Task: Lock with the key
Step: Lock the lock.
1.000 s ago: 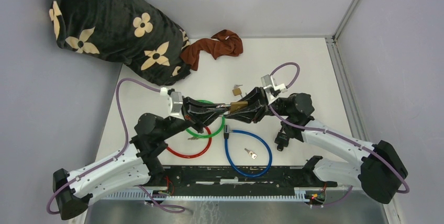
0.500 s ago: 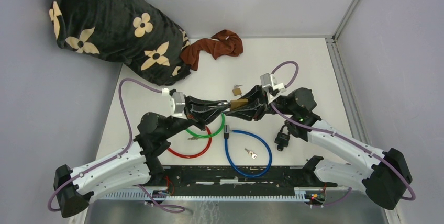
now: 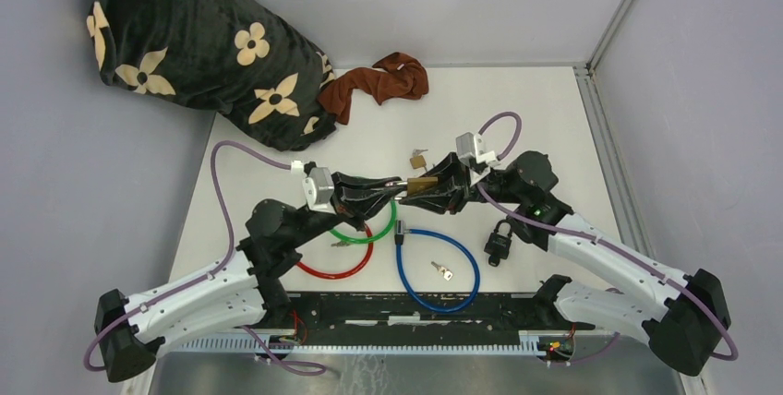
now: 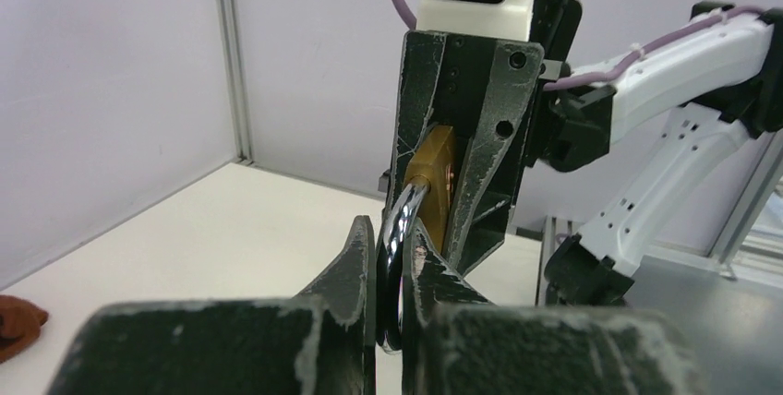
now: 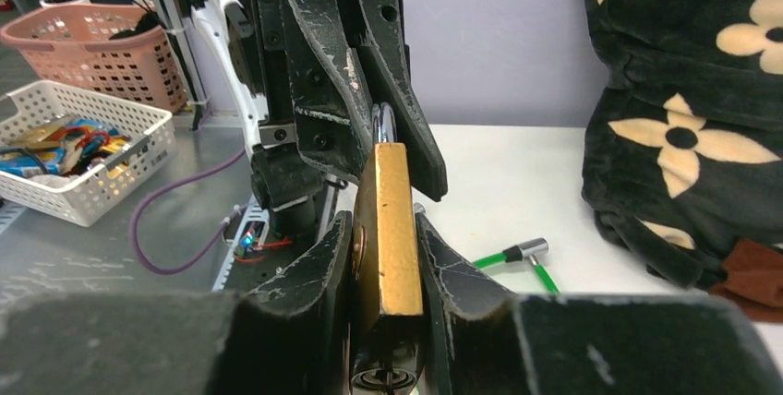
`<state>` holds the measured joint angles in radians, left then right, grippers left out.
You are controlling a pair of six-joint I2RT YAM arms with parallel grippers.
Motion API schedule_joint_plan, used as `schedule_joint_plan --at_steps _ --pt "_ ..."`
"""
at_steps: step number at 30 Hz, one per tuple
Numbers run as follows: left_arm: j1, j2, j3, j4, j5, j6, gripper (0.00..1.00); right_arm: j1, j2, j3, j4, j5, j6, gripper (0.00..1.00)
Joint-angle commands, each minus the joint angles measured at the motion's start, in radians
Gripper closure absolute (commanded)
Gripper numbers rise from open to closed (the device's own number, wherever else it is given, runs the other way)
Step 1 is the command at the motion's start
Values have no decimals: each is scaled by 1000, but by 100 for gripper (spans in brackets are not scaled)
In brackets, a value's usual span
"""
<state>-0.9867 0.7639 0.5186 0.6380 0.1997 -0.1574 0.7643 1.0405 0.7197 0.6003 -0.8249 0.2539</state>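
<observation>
A brass padlock hangs in the air between both grippers, over the middle of the table. My left gripper is shut on its silver shackle, which sits edge-on between the fingers. My right gripper is shut on the brass body, and the keyhole end faces the right wrist camera. A small loose key lies on the table inside the blue cable loop, near the front and apart from both grippers.
A black padlock sits under the right arm. A small brass lock lies behind the grippers. Red, green and blue cable loops lie below them. A flowered black blanket and a brown cloth lie at the back.
Both grippers, still joined on the padlock, have stayed nearly in place. The right forearm has shifted slightly aside, so the black padlock shows fully.
</observation>
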Motion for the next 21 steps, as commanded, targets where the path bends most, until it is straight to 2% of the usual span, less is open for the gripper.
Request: schedule_joint_plan --at_steps 1,5,8,10,15,21 --pt "6 67 18 -377 135 15 98 93 65 32 -204 31 -278 100" --pt "111 -9 5 -411 149 45 98 92 67 -35 -262 -16 -333 87" --pt "155 -55 -37 -474 138 68 98 92 81 -86 -272 -49 -351 69" --pt "169 -81 -74 -518 116 87 98 92 97 -120 -291 -60 -358 61" --pt "182 -100 -130 -600 134 125 98 92 121 -217 -291 -50 -366 50" --pt "189 -122 -137 -665 152 280 98 42 89 -288 -302 -20 -421 46"
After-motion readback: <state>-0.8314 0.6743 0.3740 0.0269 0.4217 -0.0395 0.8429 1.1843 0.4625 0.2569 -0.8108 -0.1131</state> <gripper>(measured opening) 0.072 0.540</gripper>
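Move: Beneath the two hands, some 34 cm below the left and 32 cm below the right, is the table. The blue cable lock's loop is centred level with both in reach, about 11 cm to the left hand's right and 6 cm to the right hand's right. From the left hand, the brass padlock's body is 5 cm to the right, the red cable lock 13 cm left and 6 cm ahead, and the green one 8 cm left and 15 cm ahead. Lowering together about 20 cm towards the table by the blue cable lock, both hands tip their fingers down some 30 degrees. The left keeps its pinch on the padlock's shackle and drifts slightly to its left; partway down the right hand's fingers open from about a quarter to half, spreading off the padlock's body, as that hand eases back about 3 cm. ##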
